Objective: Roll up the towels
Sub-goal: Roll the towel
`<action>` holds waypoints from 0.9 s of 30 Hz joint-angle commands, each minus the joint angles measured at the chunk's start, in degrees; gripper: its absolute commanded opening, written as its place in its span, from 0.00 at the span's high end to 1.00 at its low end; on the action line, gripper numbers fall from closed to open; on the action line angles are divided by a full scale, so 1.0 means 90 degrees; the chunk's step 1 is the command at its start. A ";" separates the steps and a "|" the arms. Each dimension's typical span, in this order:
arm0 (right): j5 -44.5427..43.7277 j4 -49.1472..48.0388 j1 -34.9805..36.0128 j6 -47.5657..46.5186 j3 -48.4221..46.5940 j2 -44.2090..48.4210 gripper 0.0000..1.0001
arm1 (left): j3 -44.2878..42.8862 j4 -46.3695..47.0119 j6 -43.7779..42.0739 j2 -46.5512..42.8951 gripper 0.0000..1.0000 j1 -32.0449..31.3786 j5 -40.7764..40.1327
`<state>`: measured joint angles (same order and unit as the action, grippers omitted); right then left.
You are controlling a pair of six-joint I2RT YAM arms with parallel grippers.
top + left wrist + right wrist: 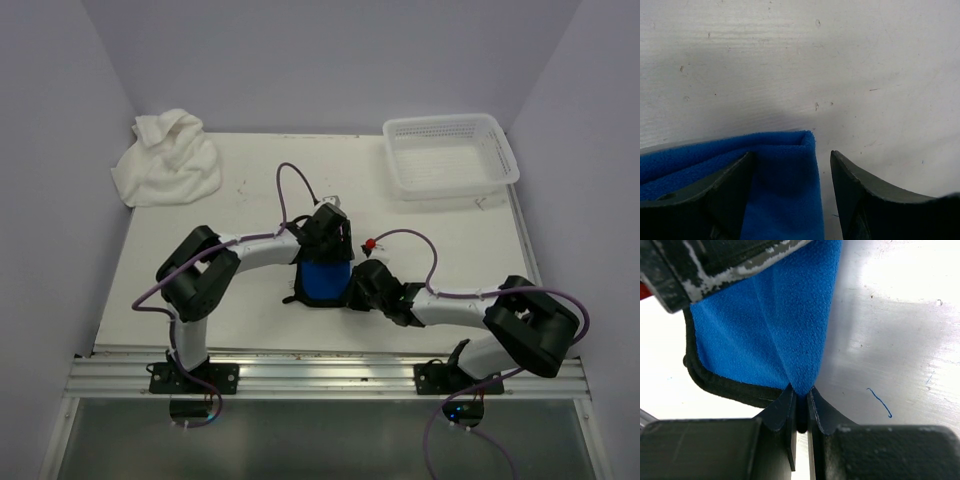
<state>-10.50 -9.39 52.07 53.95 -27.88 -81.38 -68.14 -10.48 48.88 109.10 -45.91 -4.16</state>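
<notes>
The small blue towel [325, 281] lies folded at the middle of the table, between the two arms. My left gripper [329, 252] stands over its far side, open. In the left wrist view the folded blue towel [782, 190] sits between the fingers [860, 195], with a gap on the right side. My right gripper [357, 290] is shut on the near right corner of the blue towel [775, 325], and the cloth is pinched between its fingertips [801, 390]. The large white towel [168, 160] lies crumpled at the back left corner, away from both grippers.
A white perforated basket [455, 186] stands at the back right. Grey walls close in the table on three sides. A metal rail [320, 375] runs along the near edge. The left arm's purple cable [290, 190] loops above the table's middle.
</notes>
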 commanded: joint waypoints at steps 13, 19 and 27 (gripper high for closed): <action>-0.0171 0.1628 0.0015 -0.0623 -0.0466 0.0058 1.00 | -0.0369 -0.0427 -0.0334 0.0436 0.67 -0.0104 -0.0641; -0.0385 0.2359 0.0083 -0.1024 -0.0769 0.0175 0.97 | -0.0408 -0.0476 -0.0295 0.0310 0.81 -0.0094 -0.0690; -0.0747 0.3249 0.0122 -0.2010 -0.1149 0.0712 0.82 | -0.0096 -0.0184 -0.0012 0.0076 1.00 0.0071 -0.0358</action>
<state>-14.92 11.68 52.51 41.47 -35.48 -77.45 -70.37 -12.86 47.59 111.42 -46.89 -6.17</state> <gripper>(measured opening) 0.146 0.028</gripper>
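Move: The folded blue towel's far right corner sits almost under the left hand, about 1 cm ahead, 1 cm right and 1 cm lower, between its open fingers. The towel's middle lies some 6 cm back and 5 cm left of that hand. The black strap end is 10 cm back and 12 cm left. From the right hand, still pinching the near right corner, the far corner is about 8 cm ahead and 1 cm left, level in height. The towel's far right corner gets pinched as the left fingers, starting well open, sink about 1 cm and close nearly fully on its fold. The right hand, keeping its pinch on the near corner, goes right about 3.5 cm, slowly then faster, rolling its left side down some 15 degrees and rising 1 cm at the end. ##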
